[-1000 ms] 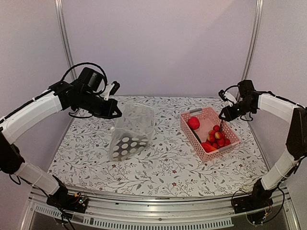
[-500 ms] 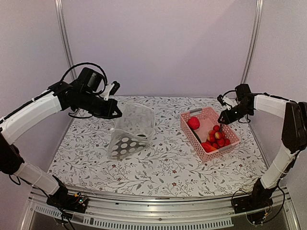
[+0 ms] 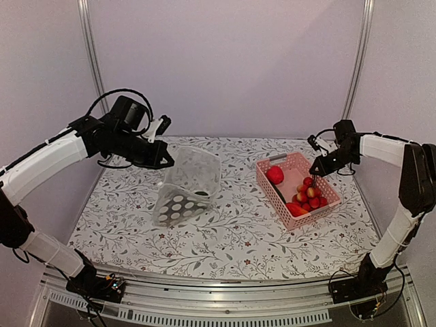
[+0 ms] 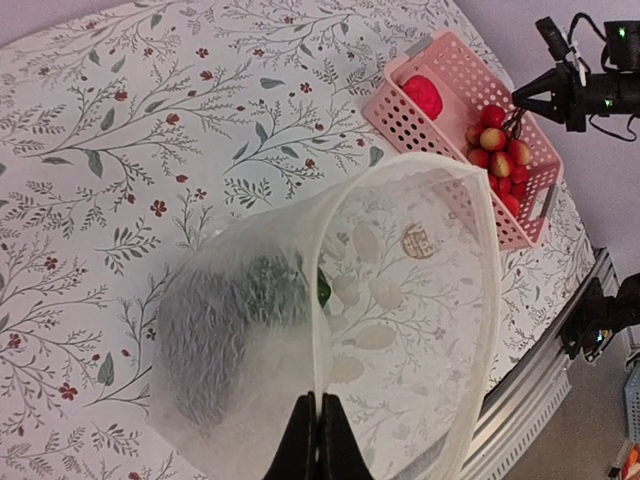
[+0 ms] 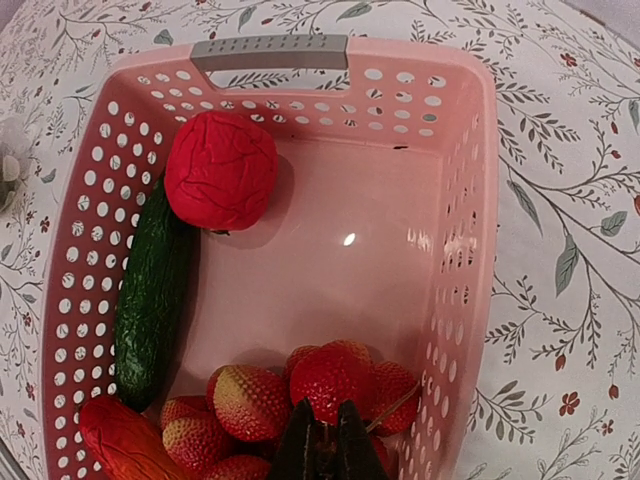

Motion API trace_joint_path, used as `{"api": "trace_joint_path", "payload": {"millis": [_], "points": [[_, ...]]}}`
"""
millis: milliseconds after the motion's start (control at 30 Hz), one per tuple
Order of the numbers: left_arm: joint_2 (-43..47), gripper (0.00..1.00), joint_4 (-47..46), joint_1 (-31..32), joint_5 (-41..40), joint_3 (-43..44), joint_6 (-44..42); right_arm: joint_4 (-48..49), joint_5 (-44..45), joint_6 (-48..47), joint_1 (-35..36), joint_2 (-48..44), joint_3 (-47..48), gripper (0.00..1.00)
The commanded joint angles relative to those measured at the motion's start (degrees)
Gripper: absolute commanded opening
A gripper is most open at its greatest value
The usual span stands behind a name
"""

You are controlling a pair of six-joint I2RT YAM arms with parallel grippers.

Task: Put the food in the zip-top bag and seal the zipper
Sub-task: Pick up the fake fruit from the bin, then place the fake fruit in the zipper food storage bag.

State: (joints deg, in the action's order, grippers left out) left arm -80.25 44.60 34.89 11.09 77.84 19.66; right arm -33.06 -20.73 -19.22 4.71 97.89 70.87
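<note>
My left gripper (image 3: 163, 161) is shut on the rim of the clear zip-top bag (image 3: 186, 189) and holds its mouth open above the table. In the left wrist view the fingertips (image 4: 318, 425) pinch the whitish zipper strip (image 4: 492, 300), and a green piece (image 4: 323, 288) shows inside the bag. My right gripper (image 3: 315, 172) is down in the pink basket (image 3: 332, 195). In the right wrist view its jaws (image 5: 322, 445) are closed on the stem of the red fruit cluster (image 5: 340, 375). A red round fruit (image 5: 220, 170) and a dark green long piece (image 5: 150, 300) also lie in the basket.
An orange-red piece (image 5: 120, 440) lies at the basket's near left corner. The basket has a grey handle (image 5: 270, 50) on its far wall. The floral tablecloth (image 3: 238, 231) covers the table. The table's front rail (image 4: 540, 380) shows past the bag.
My right gripper has moved down onto the fruit cluster. The left gripper and the bag have hardly moved.
</note>
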Motion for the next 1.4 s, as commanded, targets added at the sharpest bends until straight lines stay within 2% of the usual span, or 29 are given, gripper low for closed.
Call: {"api": "trace_joint_path", "payload": {"millis": [0,300,467,600,733,867,1100,1367], "points": [[-0.12,0.00,-2.09,0.94,0.72,-0.15,0.19,-1.92,-2.04,-0.87,-0.28,-3.64,2.45,0.00],[-1.82,0.00,-5.65,2.74,3.51,0.73,0.99,-9.89,-15.75,-2.45,0.07,-11.07,10.10,0.00],[-5.03,0.00,-5.84,6.19,4.83,4.95,1.70,-12.87,-19.89,-4.48,4.30,-13.64,15.43,0.00],[-8.00,0.00,-7.44,9.06,5.05,8.17,3.43,-15.04,-23.00,-6.02,7.51,-13.95,20.87,0.00],[-12.15,0.00,-7.75,11.29,5.93,13.18,3.85,-16.55,-30.97,-7.44,8.94,-13.48,27.00,0.00],[-15.36,0.00,-7.56,11.83,5.94,15.82,3.49,-17.34,-35.39,-8.53,11.76,-12.24,31.90,0.00],[-19.63,0.00,-9.58,11.78,6.17,15.42,3.37,-14.34,-37.36,-7.81,17.84,-12.65,33.30,0.00],[-21.71,0.00,-10.60,11.78,6.71,14.77,3.80,-15.38,-39.82,-7.93,23.46,-10.46,37.40,0.00]]}}
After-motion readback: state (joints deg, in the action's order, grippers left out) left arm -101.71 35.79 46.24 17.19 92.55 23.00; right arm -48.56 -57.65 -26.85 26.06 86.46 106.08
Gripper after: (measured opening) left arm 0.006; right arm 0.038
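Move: The right hand already pinches the fruit bunch's stem; the zip-top bag's mouth lies about 36 cm to its left, 6 cm back and 5 cm higher. Inside the bin, all some 7 cm below that hand, are the red ball 13 cm left and 7 cm ahead, and the red pepper 6 cm left, 7 cm back. From the left hand, which holds the bag's rim, the bunch is roughly 43 cm right, 8 cm ahead and 19 cm down. Right hand hoists the held bunch some 30 cm, swinging left and back; left hand carries the bag right. ##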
